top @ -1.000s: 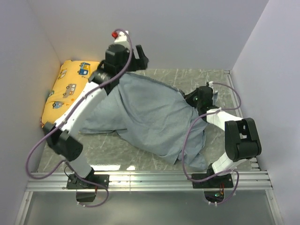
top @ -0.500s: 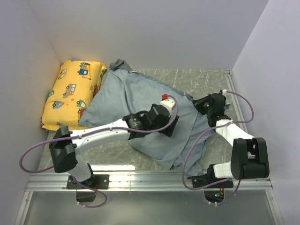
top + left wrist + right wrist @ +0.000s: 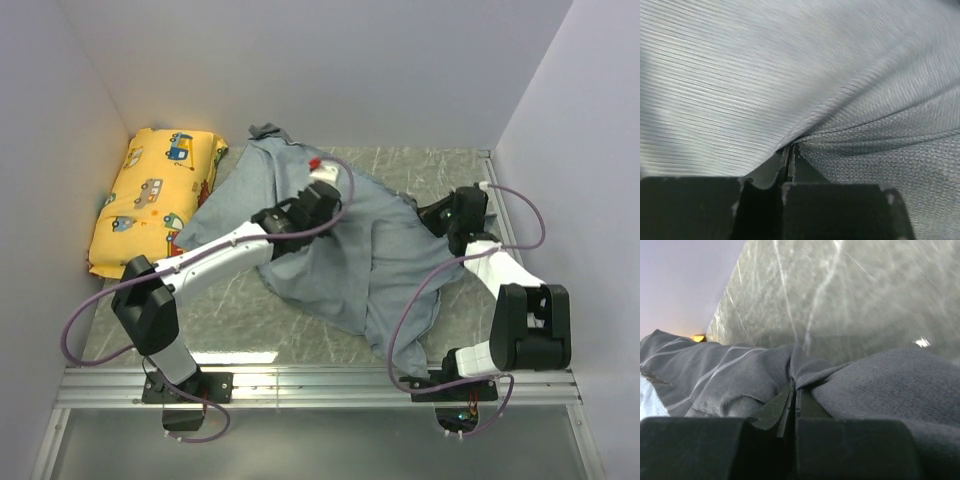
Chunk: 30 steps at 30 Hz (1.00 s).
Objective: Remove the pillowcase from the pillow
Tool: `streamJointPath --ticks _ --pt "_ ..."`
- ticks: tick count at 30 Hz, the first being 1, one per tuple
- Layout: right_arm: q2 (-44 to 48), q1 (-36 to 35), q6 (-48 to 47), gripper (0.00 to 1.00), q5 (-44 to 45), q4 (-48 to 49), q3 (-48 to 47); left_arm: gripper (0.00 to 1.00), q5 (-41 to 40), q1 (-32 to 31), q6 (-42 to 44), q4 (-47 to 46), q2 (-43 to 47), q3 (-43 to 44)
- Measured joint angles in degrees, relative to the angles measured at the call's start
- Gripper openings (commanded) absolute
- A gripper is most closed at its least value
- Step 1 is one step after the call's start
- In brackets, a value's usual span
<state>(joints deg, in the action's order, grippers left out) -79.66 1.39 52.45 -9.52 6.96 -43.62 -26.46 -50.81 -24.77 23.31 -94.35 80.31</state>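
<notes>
The grey-blue pillowcase (image 3: 370,265) lies spread and rumpled across the middle of the table, from the back wall to the front right. My left gripper (image 3: 296,218) is held above its middle. In the left wrist view that gripper (image 3: 791,150) is shut, with a fold of the pillowcase (image 3: 880,165) pinched between its jaws. My right gripper (image 3: 440,218) is at the cloth's right edge. In the right wrist view it (image 3: 794,385) is shut on a bunched fold of the white-striped pillowcase (image 3: 730,375). The pillow is in plain view, outside the cloth.
The yellow vehicle-print pillow (image 3: 150,200) lies in the back left corner against the wall. Grey walls close the table on the left, back and right. Marbled table top (image 3: 230,310) shows in front of the cloth, and a metal rail (image 3: 320,385) runs along the near edge.
The left arm swung from the cloth's back edge to its middle and shut on it. The right gripper moved right, pulling the cloth with it.
</notes>
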Motion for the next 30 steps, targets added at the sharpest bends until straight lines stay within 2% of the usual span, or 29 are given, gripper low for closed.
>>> streamJointPath --ticks 1,4,5,7,8,11,17,22,25,30 --pt "-1.4 0.0 -0.6 0.00 -0.4 -0.8 -2.0 0.01 -0.1 1.7 -0.1 0.1 0.0 0.6" --pt "-4.6 -0.2 -2.6 0.14 -1.3 -3.6 -8.0 0.01 0.2 6.0 -0.4 -0.2 0.0 2.5" --pt "-5.2 -0.3 -3.6 0.26 -1.3 -4.9 -9.8 0.00 0.9 7.2 -0.6 -0.7 0.0 2.8" --pt "-5.6 -1.0 -5.6 0.41 -1.0 -6.3 -12.7 0.01 3.0 9.1 -1.1 -1.4 -0.1 2.8" --pt "-5.6 -1.6 -6.8 0.55 -0.3 -7.2 -14.5 0.01 3.7 9.8 -1.4 -1.6 -0.3 2.8" --pt "-4.0 -4.3 -11.1 0.67 3.4 -10.2 -18.9 0.00 5.5 11.0 -1.8 -2.9 -2.2 3.4" --pt "6.1 -15.0 -18.5 0.68 12.6 -16.4 -20.7 0.00 9.5 12.5 -3.5 -6.3 -6.2 3.5" --pt "13.3 -20.2 -19.9 0.67 16.4 -19.7 -18.6 0.01 11.8 13.8 -4.7 -8.0 -6.4 3.5" --pt "12.5 -23.5 -21.1 0.68 18.9 -22.1 -18.6 0.00 12.9 14.2 -4.9 -8.3 -6.5 3.5" --pt "6.1 -28.0 -23.1 0.68 20.7 -26.2 -18.8 0.01 14.1 14.9 -5.1 -9.0 -6.8 3.5"
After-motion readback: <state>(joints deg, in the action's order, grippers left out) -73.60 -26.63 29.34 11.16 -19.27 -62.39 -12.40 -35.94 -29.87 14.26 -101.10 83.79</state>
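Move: The left hand has the pillowcase pinched; the case's far edge lies about 11 cm straight ahead and some 5 cm lower, its bunched far corner roughly 20 cm ahead and 15 cm left, and the yellow pillow about 40 cm left and 5 cm farther out. From the right hand, still gripping the case's dark far edge, the case's middle crease lies about 13 cm left, 4 cm back and a little lower. The right hand carries the dark edge a few centimetres forward, opens to let it go and rises some 15 cm, then draws back and swings about 11 cm left, ending in a 7 cm descent over the middle crease with fingers wide, rolled some 30 degrees so its left side drops and turned about 20 degrees counter-clockwise. Meanwhile the left hand keeps its pinch on the case and hauls it about 9 cm forward towards the far edge, drifting slightly left and rolling its left side down about 15 degrees. ##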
